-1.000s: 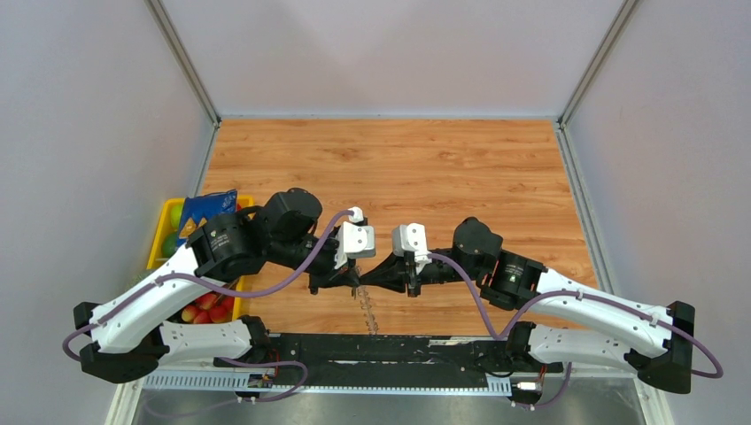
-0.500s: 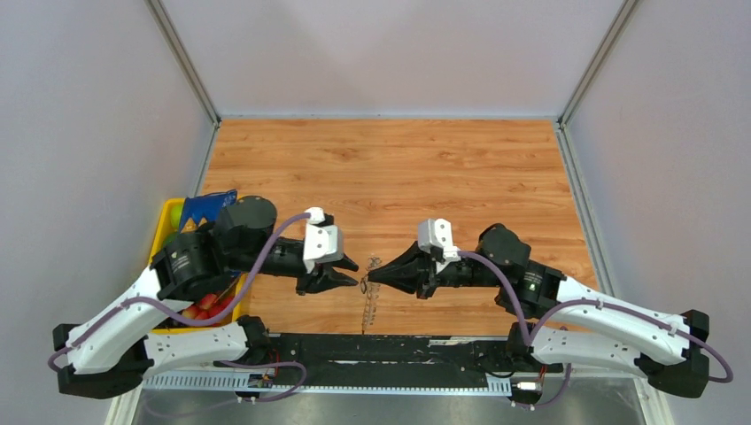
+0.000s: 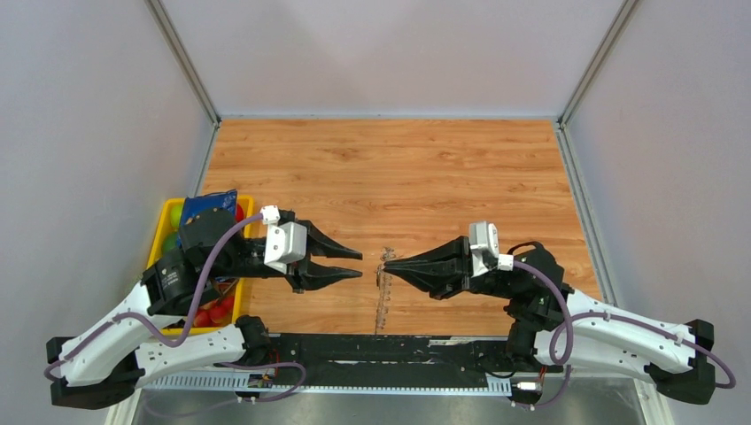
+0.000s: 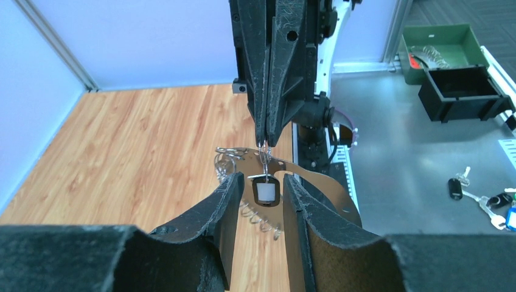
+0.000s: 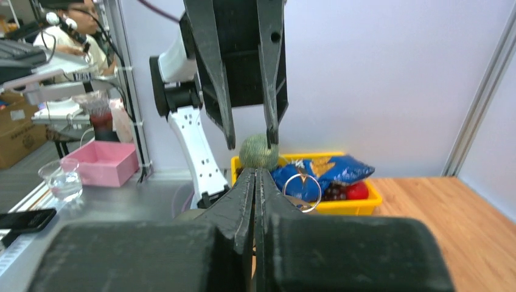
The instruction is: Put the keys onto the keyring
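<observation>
My right gripper (image 3: 387,262) is shut, pinching the top of the keyring (image 3: 383,292), which hangs below its tip as a thin grey line with a jagged fringe. In the left wrist view a key (image 4: 264,191) with a black oblong head dangles from the pinched point under the right fingers (image 4: 268,91), with wire loops of the keyring (image 4: 227,162) behind it. My left gripper (image 3: 360,265) is open, a short way left of the ring, holding nothing. Its fingers (image 4: 226,210) stand just short of the hanging key without touching it. The right wrist view shows a silver ring (image 5: 302,192) beside the shut jaws.
A yellow bin (image 3: 165,232) with a blue snack bag (image 3: 205,211) and fruit stands at the table's left edge, under the left arm. More keys (image 4: 481,196) and a green tray (image 4: 447,45) lie on the metal bench beyond the table.
My left gripper has opened and risen. The right arm has shifted right with the keyring, so the two grippers now stand apart.
</observation>
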You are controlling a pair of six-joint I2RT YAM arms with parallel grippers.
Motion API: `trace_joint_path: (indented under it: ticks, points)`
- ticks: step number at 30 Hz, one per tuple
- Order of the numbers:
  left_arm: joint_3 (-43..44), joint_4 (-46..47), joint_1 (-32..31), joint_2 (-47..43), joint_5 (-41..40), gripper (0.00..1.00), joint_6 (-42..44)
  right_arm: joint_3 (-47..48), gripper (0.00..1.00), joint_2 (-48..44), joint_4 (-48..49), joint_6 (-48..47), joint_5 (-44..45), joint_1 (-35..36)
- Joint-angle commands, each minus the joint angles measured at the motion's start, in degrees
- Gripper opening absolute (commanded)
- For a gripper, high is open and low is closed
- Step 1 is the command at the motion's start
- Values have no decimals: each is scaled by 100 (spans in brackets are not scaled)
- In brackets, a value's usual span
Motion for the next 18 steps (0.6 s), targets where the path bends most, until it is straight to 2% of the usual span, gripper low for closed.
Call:
trace_joint_path:
  ticks: [1,18]
  points:
    - [-112,1029,-31,10,183,40,-350,-64,0,-97,1570,94,207,59]
    - [-541,2812,-31,-168,-337,41,-1023,-266,0,301,3913,-620,211,143]
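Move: Just off the left hand's open fingertips, the black key fob hangs some 4 cm to their right, level fore and aft and about 2 cm lower. It dangles about 4 cm straight below the right hand's shut fingers, which already hold its silver loop. The metal plate's middle lies about 4 cm back of the fob and 1 cm farther right; its nearest wire rings stand some 3 cm ahead of the fob and 2 cm higher. Lifting its still-pinched bundle about 8 cm and drawing it some 3 cm to the right, the right hand tilts its fingertips up by roughly 25 degrees. The left hand follows upward more slowly, about 4.5 cm and 1 cm rightward, tipping its fingertips up too and staying part-open without touching the fob. ##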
